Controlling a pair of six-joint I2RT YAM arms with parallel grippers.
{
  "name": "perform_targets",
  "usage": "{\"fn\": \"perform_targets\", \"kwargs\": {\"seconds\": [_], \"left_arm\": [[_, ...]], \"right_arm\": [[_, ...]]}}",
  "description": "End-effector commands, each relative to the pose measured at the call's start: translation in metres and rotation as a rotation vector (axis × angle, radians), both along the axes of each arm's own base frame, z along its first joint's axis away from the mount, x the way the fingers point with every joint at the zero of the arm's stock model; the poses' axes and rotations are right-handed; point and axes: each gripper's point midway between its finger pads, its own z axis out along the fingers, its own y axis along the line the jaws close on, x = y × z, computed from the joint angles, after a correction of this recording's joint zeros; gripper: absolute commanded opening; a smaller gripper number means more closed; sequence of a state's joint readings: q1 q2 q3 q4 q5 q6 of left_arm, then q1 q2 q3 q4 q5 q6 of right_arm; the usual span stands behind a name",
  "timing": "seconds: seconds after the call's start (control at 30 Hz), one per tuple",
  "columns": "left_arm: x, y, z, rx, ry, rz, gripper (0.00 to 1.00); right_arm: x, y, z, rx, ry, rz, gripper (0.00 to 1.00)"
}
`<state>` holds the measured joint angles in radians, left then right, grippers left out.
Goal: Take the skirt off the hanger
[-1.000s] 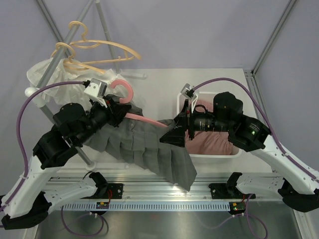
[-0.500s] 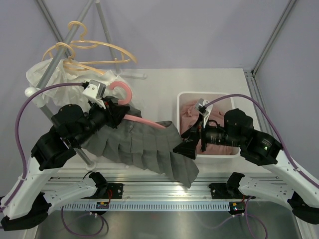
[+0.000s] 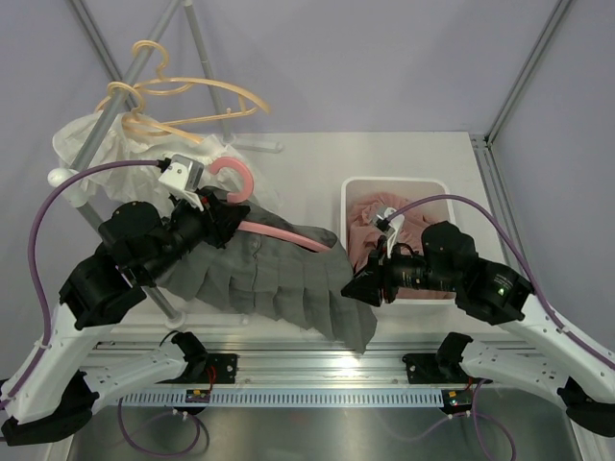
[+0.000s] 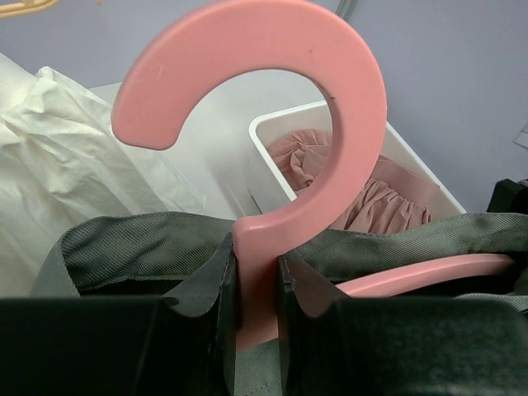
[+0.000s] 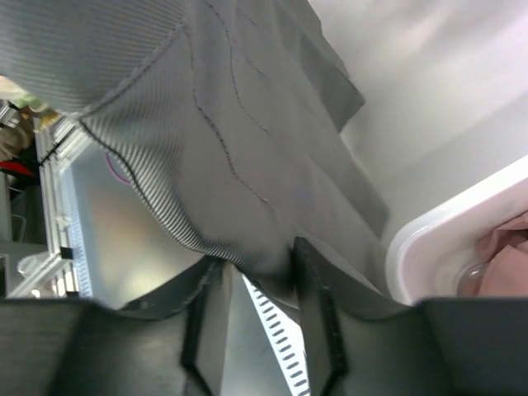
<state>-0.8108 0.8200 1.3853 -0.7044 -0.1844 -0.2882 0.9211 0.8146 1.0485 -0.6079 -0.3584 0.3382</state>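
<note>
A grey pleated skirt hangs on a pink plastic hanger and spreads over the table towards the near edge. My left gripper is shut on the hanger's neck, just under the hook; in the left wrist view the pink hanger rises from between the gripper's black fingers, with the skirt's waistband on either side. My right gripper is at the skirt's right edge. In the right wrist view a fold of the skirt dips between the gripper's fingers, which still stand apart.
A white bin holding a pink garment stands right of the skirt, close beside the right arm. Beige plastic hangers and a white garment hang on the slanted rack pole at the back left. A metal rail lines the near edge.
The right arm has drawn back from the hanger's end towards the near edge, along the skirt's right side, and its jaws have narrowed around the fabric. The left arm has stayed put.
</note>
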Motion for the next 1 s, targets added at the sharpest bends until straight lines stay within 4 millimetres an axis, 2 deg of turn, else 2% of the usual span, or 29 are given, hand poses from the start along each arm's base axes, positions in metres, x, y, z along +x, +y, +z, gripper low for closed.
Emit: {"fn": "perform_targets", "kwargs": {"seconds": [0.0,0.07,0.1,0.13,0.17,0.3,0.4,0.5,0.53,0.6,0.63,0.67,0.73,0.83,0.93,0.97], "left_arm": [[-0.003,0.001,0.047,-0.123,-0.104,-0.007,0.0],[-0.001,0.0,0.046,-0.121,-0.102,-0.005,0.0],[-0.002,-0.001,0.047,-0.124,-0.105,-0.008,0.0],[-0.002,-0.001,0.046,-0.123,-0.104,-0.008,0.0],[-0.002,-0.002,0.047,-0.127,-0.105,-0.01,0.0],[-0.001,-0.002,0.047,-0.127,-0.105,-0.005,0.0],[0.002,0.001,0.048,-0.132,-0.112,0.016,0.0],[0.003,0.009,0.052,-0.16,-0.13,0.053,0.0],[0.001,0.014,0.058,-0.19,-0.145,0.067,0.0],[0.005,0.019,0.053,-0.201,-0.145,0.106,0.0],[0.004,0.021,0.053,-0.217,-0.147,0.115,0.0],[0.002,0.026,0.057,-0.244,-0.163,0.125,0.0],[0.004,0.029,0.051,-0.256,-0.158,0.148,0.0],[0.003,0.027,0.055,-0.284,-0.162,0.135,0.0],[-0.003,0.014,0.061,-0.325,-0.151,0.068,0.0],[-0.009,0.006,0.065,-0.341,-0.15,0.015,0.0]], "right_arm": [[-0.005,-0.001,0.013,0.048,-0.022,0.01,0.4],[-0.007,-0.002,0.009,0.037,-0.015,0.022,0.36],[-0.008,-0.002,0.008,0.036,-0.012,0.024,0.27],[-0.008,-0.002,0.005,0.03,-0.009,0.023,0.06],[-0.007,-0.003,0.004,0.029,-0.006,0.019,0.0],[-0.006,-0.006,0.002,0.04,-0.002,-0.008,0.0],[-0.004,-0.016,-0.002,0.038,0.005,-0.067,0.0],[-0.003,-0.036,-0.005,0.041,0.01,-0.159,0.0],[-0.008,-0.047,-0.004,0.058,0.001,-0.18,0.0],[-0.01,-0.062,-0.001,0.083,-0.006,-0.237,0.0],[-0.015,-0.074,0.007,0.121,-0.023,-0.253,0.0],[-0.017,-0.085,0.004,0.111,-0.02,-0.288,0.0],[-0.025,-0.102,0.011,0.149,-0.028,-0.314,0.0],[-0.033,-0.119,0.008,0.16,-0.014,-0.349,0.0],[-0.034,-0.116,0.0,0.158,0.013,-0.347,0.0],[-0.034,-0.109,0.006,0.187,0.011,-0.322,0.0]]}}
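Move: The grey skirt's free right edge is already between my half-open right fingers, about 1 cm off. The pink hanger's middle is some 13 cm left of my right hand, 7 cm ahead and 7 cm higher. The white bin lies about 15 cm ahead, 12 cm right and 25 cm below. From my left hand, already gripping the hanger by its hook, that skirt edge is roughly 20 cm right, 10 cm back and 10 cm lower. I shut my right fingers on the edge of the grey skirt, then haul it about 10 cm to the right and some 4 cm back, away from my left hand, wrist swinging about 20 degrees, largely clockwise. As the pull sets in, my left hand keeps its grip on the pink hook, lifts about 3 cm and rolls some 15 degrees, right side up. ##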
